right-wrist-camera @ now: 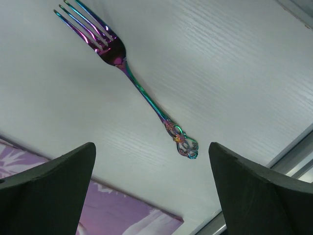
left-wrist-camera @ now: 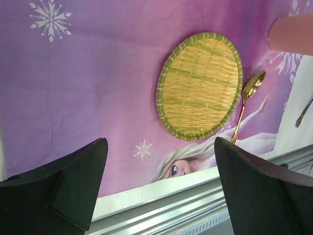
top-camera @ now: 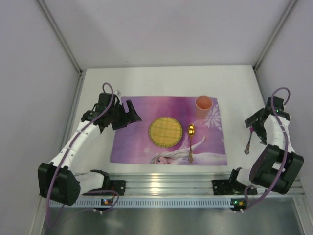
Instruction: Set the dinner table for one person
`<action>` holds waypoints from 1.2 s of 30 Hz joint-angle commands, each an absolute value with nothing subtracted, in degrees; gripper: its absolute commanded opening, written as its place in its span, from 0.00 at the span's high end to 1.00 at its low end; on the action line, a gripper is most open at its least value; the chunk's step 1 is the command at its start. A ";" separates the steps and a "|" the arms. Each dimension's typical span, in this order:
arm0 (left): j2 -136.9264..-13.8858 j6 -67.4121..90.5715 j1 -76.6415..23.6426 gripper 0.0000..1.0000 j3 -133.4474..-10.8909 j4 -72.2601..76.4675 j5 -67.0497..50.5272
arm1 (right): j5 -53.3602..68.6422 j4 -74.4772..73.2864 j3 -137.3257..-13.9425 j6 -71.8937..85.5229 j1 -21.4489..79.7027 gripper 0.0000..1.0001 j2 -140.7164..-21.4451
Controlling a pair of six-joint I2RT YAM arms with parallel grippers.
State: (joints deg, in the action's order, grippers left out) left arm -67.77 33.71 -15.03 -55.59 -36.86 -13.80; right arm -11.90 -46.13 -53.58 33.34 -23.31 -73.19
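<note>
The dinner table [top-camera: 161, 81] is a white tabletop with a purple printed placemat [top-camera: 137, 144] on it. On the mat lie a round woven plate [top-camera: 165, 130], a gold spoon [top-camera: 190, 139] to its right, and a pink cup [top-camera: 204, 104] at the far right corner. An iridescent fork [top-camera: 248, 144] lies on the bare table right of the mat. My right gripper [top-camera: 256, 123] hovers open just above it; the fork [right-wrist-camera: 142, 93] lies flat, clear of the right gripper [right-wrist-camera: 150, 161]. My left gripper [top-camera: 133, 115] stands open over the mat's far left corner, with nothing between the fingers of the left gripper [left-wrist-camera: 160, 147].
An aluminium rail [top-camera: 166, 182] runs along the table's near edge, between the arm bases. Pale enclosure walls [top-camera: 44, 98] close in the left, right and back sides. In the left wrist view I see the plate [left-wrist-camera: 200, 85], spoon [left-wrist-camera: 247, 103] and cup [left-wrist-camera: 291, 32].
</note>
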 commanded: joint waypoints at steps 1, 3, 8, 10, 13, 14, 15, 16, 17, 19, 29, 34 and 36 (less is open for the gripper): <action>-68.81 32.78 -14.77 0.05 -55.20 -32.43 -15.38 | -9.40 -43.25 -54.23 31.73 -26.62 0.01 -75.22; -69.43 32.87 -14.77 0.05 -55.11 -31.99 -15.99 | -8.97 -40.44 -53.62 31.38 -28.64 0.03 -77.60; -69.87 32.52 -14.77 0.05 -54.14 -31.64 -16.70 | -5.63 -33.42 -50.98 31.03 -29.53 0.11 -83.40; -69.87 32.17 -14.68 0.05 -53.62 -31.64 -16.44 | -5.36 -32.00 -50.19 30.85 -29.53 0.14 -86.20; -70.66 32.17 -14.59 0.05 -53.00 -31.47 -16.35 | -5.54 -29.71 -48.96 30.32 -29.53 0.19 -89.28; -70.93 32.17 -14.59 0.05 -52.91 -31.38 -16.35 | -5.36 -28.75 -48.43 30.06 -29.53 0.24 -89.82; -71.10 32.17 -14.59 0.05 -52.82 -31.29 -16.35 | -5.36 -28.22 -48.25 29.97 -29.53 0.27 -90.35; -71.28 32.17 -14.50 0.05 -52.74 -31.12 -16.26 | -5.27 -27.95 -48.25 29.71 -29.53 0.30 -91.13; -71.63 32.25 -14.50 0.05 -52.65 -30.94 -16.17 | -5.88 -27.60 -48.34 29.18 -29.53 0.40 -91.49; -72.07 32.52 -14.41 0.05 -52.12 -30.41 -16.17 | -6.06 -27.42 -48.60 28.83 -29.53 0.51 -92.72; -75.49 33.13 -14.41 0.05 -53.87 -29.79 -16.88 | -6.50 -28.47 -53.08 26.02 -28.75 1.00 -94.49; -75.67 33.40 -14.41 0.05 -56.51 -30.67 -16.79 | -5.36 -34.09 -58.88 27.33 -24.09 1.00 -87.04; -75.41 33.84 -14.41 0.05 -57.74 -30.67 -17.75 | -4.57 -37.78 -62.48 28.73 -19.88 1.00 -84.30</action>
State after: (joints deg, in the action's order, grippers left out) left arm -75.92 33.10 -14.66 -53.89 -32.69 -16.08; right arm -6.76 -35.33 -55.75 27.11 -24.93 -91.11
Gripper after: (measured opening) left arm 0.949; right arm 0.018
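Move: The fork lies on the table almost directly under the right hand, about 8 cm down, its middle some 2 cm to the right and 1 cm back. From that same hand, the spoon lies about 30 cm left and 1 cm back, the cup some 24 cm left and 11 cm ahead. From the left hand, the fork is about 61 cm to the right, 5 cm back and 15 cm below. The right hand's fingers close from wide open and pinch the fork's handle, after the hand has sunk about 8 cm onto it, easing a little to the right. With the grip shut it rises some 2 cm, heading forward and left with the fork. Meanwhile the empty left hand, still open, sinks about 4 cm above the mat, tipping slightly. ##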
